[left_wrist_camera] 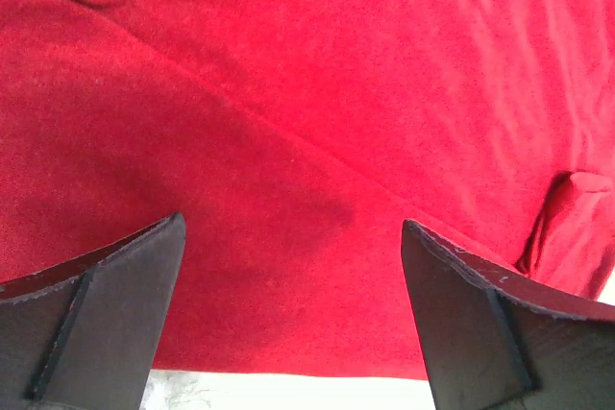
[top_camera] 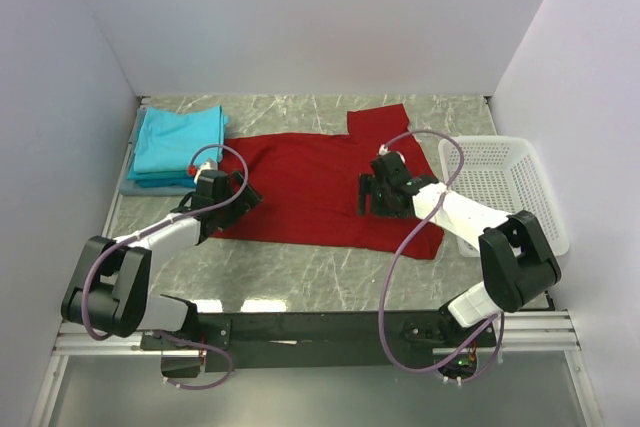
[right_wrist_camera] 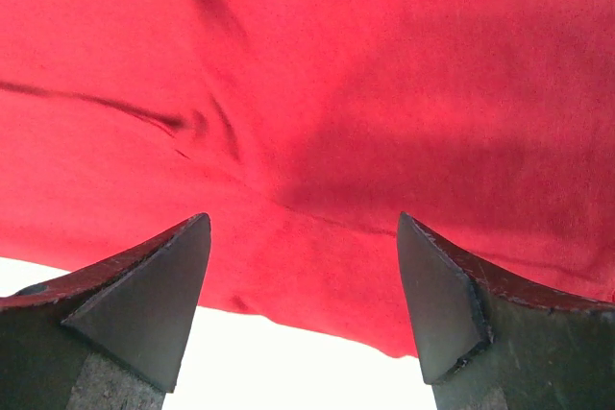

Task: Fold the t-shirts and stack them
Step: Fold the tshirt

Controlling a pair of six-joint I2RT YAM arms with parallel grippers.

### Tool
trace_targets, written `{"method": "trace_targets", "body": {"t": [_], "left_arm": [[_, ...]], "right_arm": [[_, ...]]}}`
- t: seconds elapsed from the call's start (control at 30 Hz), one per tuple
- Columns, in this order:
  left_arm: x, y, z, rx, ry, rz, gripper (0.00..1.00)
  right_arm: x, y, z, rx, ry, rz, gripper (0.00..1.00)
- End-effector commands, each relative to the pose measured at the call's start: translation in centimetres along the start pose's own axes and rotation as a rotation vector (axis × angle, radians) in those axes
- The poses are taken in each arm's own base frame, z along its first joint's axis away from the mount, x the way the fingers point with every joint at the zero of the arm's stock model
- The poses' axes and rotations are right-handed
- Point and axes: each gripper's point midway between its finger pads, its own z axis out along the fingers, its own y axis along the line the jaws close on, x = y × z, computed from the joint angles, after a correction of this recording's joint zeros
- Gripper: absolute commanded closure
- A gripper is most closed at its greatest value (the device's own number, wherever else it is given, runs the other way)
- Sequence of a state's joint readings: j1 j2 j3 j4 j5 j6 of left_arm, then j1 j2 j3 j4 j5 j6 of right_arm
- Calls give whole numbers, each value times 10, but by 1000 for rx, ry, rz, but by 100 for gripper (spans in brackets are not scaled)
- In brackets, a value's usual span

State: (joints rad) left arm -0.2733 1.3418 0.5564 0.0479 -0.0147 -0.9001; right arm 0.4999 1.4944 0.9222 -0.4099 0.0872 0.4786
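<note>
A dark red t-shirt (top_camera: 310, 187) lies spread flat across the middle of the table, one sleeve reaching toward the back. A stack of folded teal t-shirts (top_camera: 178, 142) sits at the back left. My left gripper (top_camera: 250, 197) hovers open over the red shirt's left edge. In the left wrist view the red cloth (left_wrist_camera: 288, 93) fills the frame, and the left gripper (left_wrist_camera: 293, 237) holds nothing. My right gripper (top_camera: 364, 195) stands open over the shirt's right half. In the right wrist view the right gripper (right_wrist_camera: 303, 228) is empty just above the shirt's hem (right_wrist_camera: 317, 304).
A white lattice basket (top_camera: 510, 187) stands at the right, close to the right arm's elbow. White walls enclose the marble table (top_camera: 300, 287) on three sides. A strip of bare table (left_wrist_camera: 288, 393) shows beneath the shirt's edge.
</note>
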Motion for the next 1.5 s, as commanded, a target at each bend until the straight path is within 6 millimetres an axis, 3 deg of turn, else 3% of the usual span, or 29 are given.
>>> {"method": "trace_targets", "body": {"t": [0.0,0.17,0.23,0.3,0.5,0.67,0.77,0.83,0.9,1.03,1.17,1.23,1.37,1.47], "left_arm": [[-6,-10,1,52,-24,0,0],[25,26,-10,-26,41,-31,1],[30,31,-18,-27,41,-62,1],[48,52,-25,-77,79,-83,0],[84,83,-58,-153,149,-200,1],[110,77,-81,-44,222,-290,0],[116,78,-92,-51,225,-313,0],[106,64,-100,-7,198,-316,1],[101,55,-105,20,187,-302,1],[66,28,-112,49,99,-228,0],[33,14,-100,14,-6,-150,1],[19,6,-85,5,-46,-129,1],[14,-5,-59,3,-39,-93,0],[24,4,-44,-49,11,-76,1]], "right_arm": [[14,-5,4,7,25,-13,15],[50,-14,9,28,101,-21,15],[63,-16,7,33,134,-12,15],[80,-21,4,48,171,-24,15],[118,-27,-16,51,224,-4,15],[147,-34,-28,62,285,31,15],[157,-33,-38,57,295,34,15],[150,-34,-45,61,260,32,16],[130,-35,-55,70,188,11,15],[79,-15,-75,2,31,-22,15],[41,5,-67,-61,-69,-40,15],[33,11,-56,-52,-72,-68,15],[26,15,-36,-43,-56,-103,15],[46,3,-19,3,25,-123,15]]}}
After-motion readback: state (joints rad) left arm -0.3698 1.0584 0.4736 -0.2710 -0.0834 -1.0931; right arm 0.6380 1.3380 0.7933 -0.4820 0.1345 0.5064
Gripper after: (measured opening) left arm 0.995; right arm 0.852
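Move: The red t-shirt lies spread beneath both hands, its middle about 13 cm to the left hand's right, level with it and 1 cm down. From the right hand that middle is 7 cm left, level, and 5 cm down. The turquoise stack sits 11 cm ahead of the left hand and 13 cm to its left. The cloth flap is 18 cm ahead of the right hand and 3 cm right; the white basket is 25 cm to the right hand's right, level with it. The red t-shirt's near part is dragged back towards the bases under both open grippers: the left stays low against the cloth and sweeps back about 14 cm, rolling right side up some 15 degrees on the way, while the right first sinks nearly 5 cm as it draws back just as far. Both then lift and return forward about 7 to 8 cm, above the cloth, rolling back level and dipping again at the end, fingers still open. ##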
